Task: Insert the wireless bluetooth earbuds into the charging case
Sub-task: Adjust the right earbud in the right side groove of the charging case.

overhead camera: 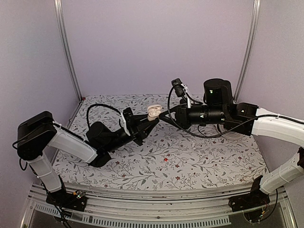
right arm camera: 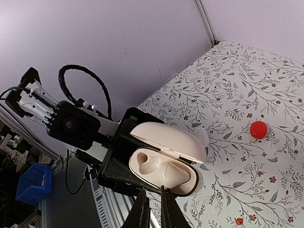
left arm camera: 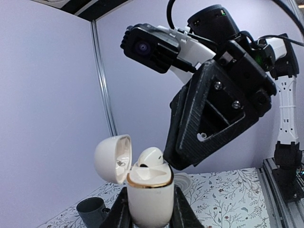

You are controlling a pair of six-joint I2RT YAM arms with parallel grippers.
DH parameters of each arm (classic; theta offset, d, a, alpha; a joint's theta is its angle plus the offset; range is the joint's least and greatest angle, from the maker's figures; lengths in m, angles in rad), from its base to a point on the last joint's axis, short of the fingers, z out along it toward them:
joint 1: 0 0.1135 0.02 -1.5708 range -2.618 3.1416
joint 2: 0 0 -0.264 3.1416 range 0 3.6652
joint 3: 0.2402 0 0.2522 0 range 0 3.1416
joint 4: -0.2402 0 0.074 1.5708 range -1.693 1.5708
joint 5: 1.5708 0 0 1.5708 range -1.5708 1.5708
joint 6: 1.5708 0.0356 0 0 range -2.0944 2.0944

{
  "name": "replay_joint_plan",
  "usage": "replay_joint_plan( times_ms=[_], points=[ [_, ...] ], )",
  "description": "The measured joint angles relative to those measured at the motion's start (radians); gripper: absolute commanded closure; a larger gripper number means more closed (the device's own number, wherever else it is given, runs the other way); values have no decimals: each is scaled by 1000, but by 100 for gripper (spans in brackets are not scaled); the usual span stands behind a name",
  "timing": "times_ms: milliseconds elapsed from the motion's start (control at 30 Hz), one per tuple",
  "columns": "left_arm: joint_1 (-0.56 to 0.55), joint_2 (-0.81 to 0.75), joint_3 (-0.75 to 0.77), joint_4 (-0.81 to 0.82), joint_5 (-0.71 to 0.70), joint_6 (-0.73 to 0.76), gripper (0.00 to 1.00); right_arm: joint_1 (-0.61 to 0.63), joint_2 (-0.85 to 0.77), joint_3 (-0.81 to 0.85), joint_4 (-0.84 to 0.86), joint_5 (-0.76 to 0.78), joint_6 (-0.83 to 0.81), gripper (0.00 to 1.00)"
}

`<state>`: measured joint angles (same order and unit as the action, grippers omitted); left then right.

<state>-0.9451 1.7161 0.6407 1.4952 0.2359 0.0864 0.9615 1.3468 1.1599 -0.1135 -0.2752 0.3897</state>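
The cream-white charging case (left arm camera: 149, 197) with a gold rim stands upright above the table, my left gripper (left arm camera: 149, 202) shut on its body. Its lid (left arm camera: 111, 159) hangs open to the left. One white earbud (left arm camera: 151, 156) sits in a hollow of the case and sticks out above the rim. From the right wrist view the other hollow (right arm camera: 145, 164) is empty beside the seated earbud (right arm camera: 176, 174). My right gripper (right arm camera: 153, 190) is shut, its tips at the case's near rim next to the earbud, with nothing showing between them. In the top view both grippers meet at the case (overhead camera: 153, 112).
A red disc (right arm camera: 258, 129) lies on the floral cloth, with a small white piece (right arm camera: 222, 126) beside it. A grey mug (left arm camera: 90, 209) stands low on the left behind the case. A white plate (left arm camera: 185, 180) lies on the table beyond it.
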Motion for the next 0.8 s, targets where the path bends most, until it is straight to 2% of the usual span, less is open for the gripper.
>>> replay_joint_plan(
  times_ms=[233,433,633,800],
  points=[
    [1,-1,0,2,-6,-10,100,0,-3,0,-3,13,1,82],
    [20,-12,-32,7,-10,-43,100,-42,-55,-15,-43,37,17,65],
    [72,-53,-115,9,-36,-79,100,-142,-72,-65,-98,88,48,62],
    [100,-142,-182,8,-68,-90,100,-210,65,-92,-171,129,88,62]
  ],
)
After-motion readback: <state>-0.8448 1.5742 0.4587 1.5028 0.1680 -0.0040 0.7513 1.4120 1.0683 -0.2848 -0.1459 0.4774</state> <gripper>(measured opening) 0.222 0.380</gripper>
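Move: The left hand still holds the open charging case, its middle some 2 cm to the right of that hand point and about 1 cm above. From the right hand the case lies about 3 cm left and 1 cm ahead, while the loose white earbud on the table is roughly 11 cm ahead, 16 cm right and 31 cm down. The dark mug stands about 21 cm beyond that earbud; the red cap is 22 cm ahead and 10 cm left of the right hand, some 30 cm below. The right fingertips come free of the earbud in the case's right groove; that hand draws off to its right, then swings down and forward towards the loose earbud, ending about 11 cm lower and 8 cm each forward and right, turning some 20 degrees clockwise, tipping downward and opening part way. The left hand keeps its grip and carries the case about 6 cm left and a little forward. ##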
